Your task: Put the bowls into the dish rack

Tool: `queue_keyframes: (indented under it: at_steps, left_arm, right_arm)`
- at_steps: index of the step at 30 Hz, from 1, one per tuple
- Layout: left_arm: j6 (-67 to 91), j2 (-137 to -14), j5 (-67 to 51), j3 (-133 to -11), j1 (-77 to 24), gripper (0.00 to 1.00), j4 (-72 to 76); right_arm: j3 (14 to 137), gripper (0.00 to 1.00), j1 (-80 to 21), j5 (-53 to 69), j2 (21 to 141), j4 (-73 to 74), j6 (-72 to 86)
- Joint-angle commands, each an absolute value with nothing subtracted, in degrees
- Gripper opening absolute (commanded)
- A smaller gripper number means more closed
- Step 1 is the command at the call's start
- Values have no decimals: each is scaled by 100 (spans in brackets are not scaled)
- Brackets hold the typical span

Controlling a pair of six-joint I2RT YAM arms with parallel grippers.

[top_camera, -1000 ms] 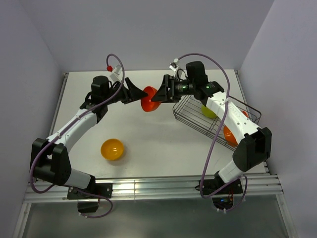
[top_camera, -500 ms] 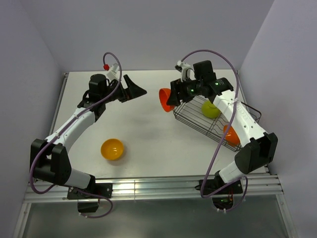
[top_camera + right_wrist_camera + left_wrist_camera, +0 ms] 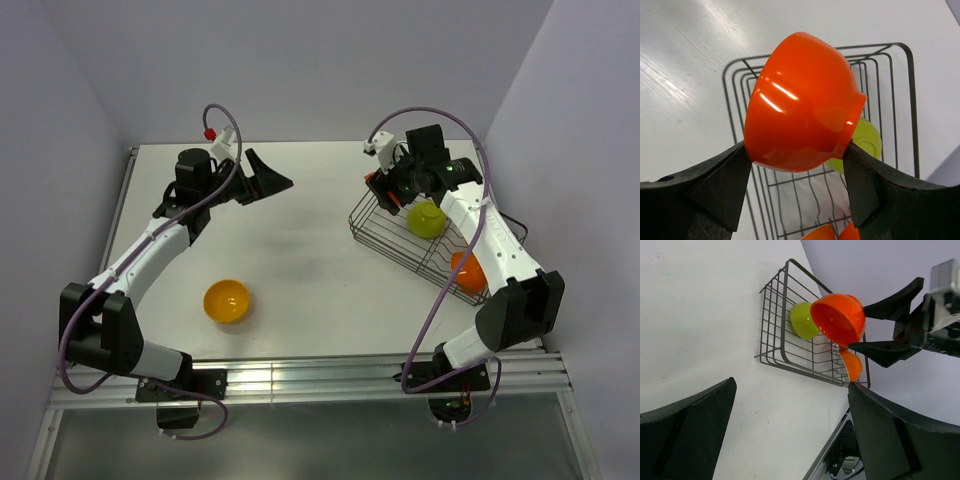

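My right gripper (image 3: 388,195) is shut on a red-orange bowl (image 3: 800,105), gripping it by its rim and side. It holds the bowl tilted above the left end of the dark wire dish rack (image 3: 395,243). In the rack a lime green bowl (image 3: 427,218) stands on edge, and another red-orange bowl (image 3: 466,270) stands further along. A yellow-orange bowl (image 3: 226,300) sits upright on the table at the front left. My left gripper (image 3: 272,172) hangs open and empty over the table's back left, pointing at the rack (image 3: 785,340) and the held bowl (image 3: 837,317).
The white table (image 3: 300,250) ends in a metal rail at its near edge. Grey walls close in the back and both sides. The rack lies askew at the right, near the table's right edge.
The left gripper let go of the red-orange bowl, opened wide and drew back left. The right gripper carried the bowl right, from mid-table to above the rack.
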State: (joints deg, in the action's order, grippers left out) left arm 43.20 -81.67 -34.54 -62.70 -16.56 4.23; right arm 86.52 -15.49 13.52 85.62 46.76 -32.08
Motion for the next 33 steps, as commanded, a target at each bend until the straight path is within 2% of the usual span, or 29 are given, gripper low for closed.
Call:
queue_keyframes:
  at_steps: [1, 33]
  left_arm:
    - [4368, -7928, -3392, -6311, -1617, 99, 606]
    - [4474, -7761, -3419, -6231, -1310, 99, 756]
  right_arm:
    - [8526, 0, -1529, 809, 8385, 4281, -3919]
    - [7040, 0, -1766, -465, 9229, 3006, -5335]
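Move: In the right hand's fingers is a red bowl; the free space for it in the rack's left end lies about 2 cm ahead, 5 cm to the right and some 16 cm below. The green bowl sits in the rack roughly 4 cm ahead, 12 cm to the right and 16 cm down; the nearer red bowl lies some 12 cm back and 22 cm right. From the empty left hand that free space is about 31 cm right, 3 cm ahead and 18 cm below. Lowering the held red bowl into the left end of the rack, the right hand sinks about 11 cm while drifting some 5 cm to the right, towards the green bowl. Its wrist tilts about 25 degrees as it goes, so the fingers lose their leftward lean and point more steeply down; the grip stays shut on the bowl. The open, empty left hand eases a couple of centimetres left, away from the rack. ##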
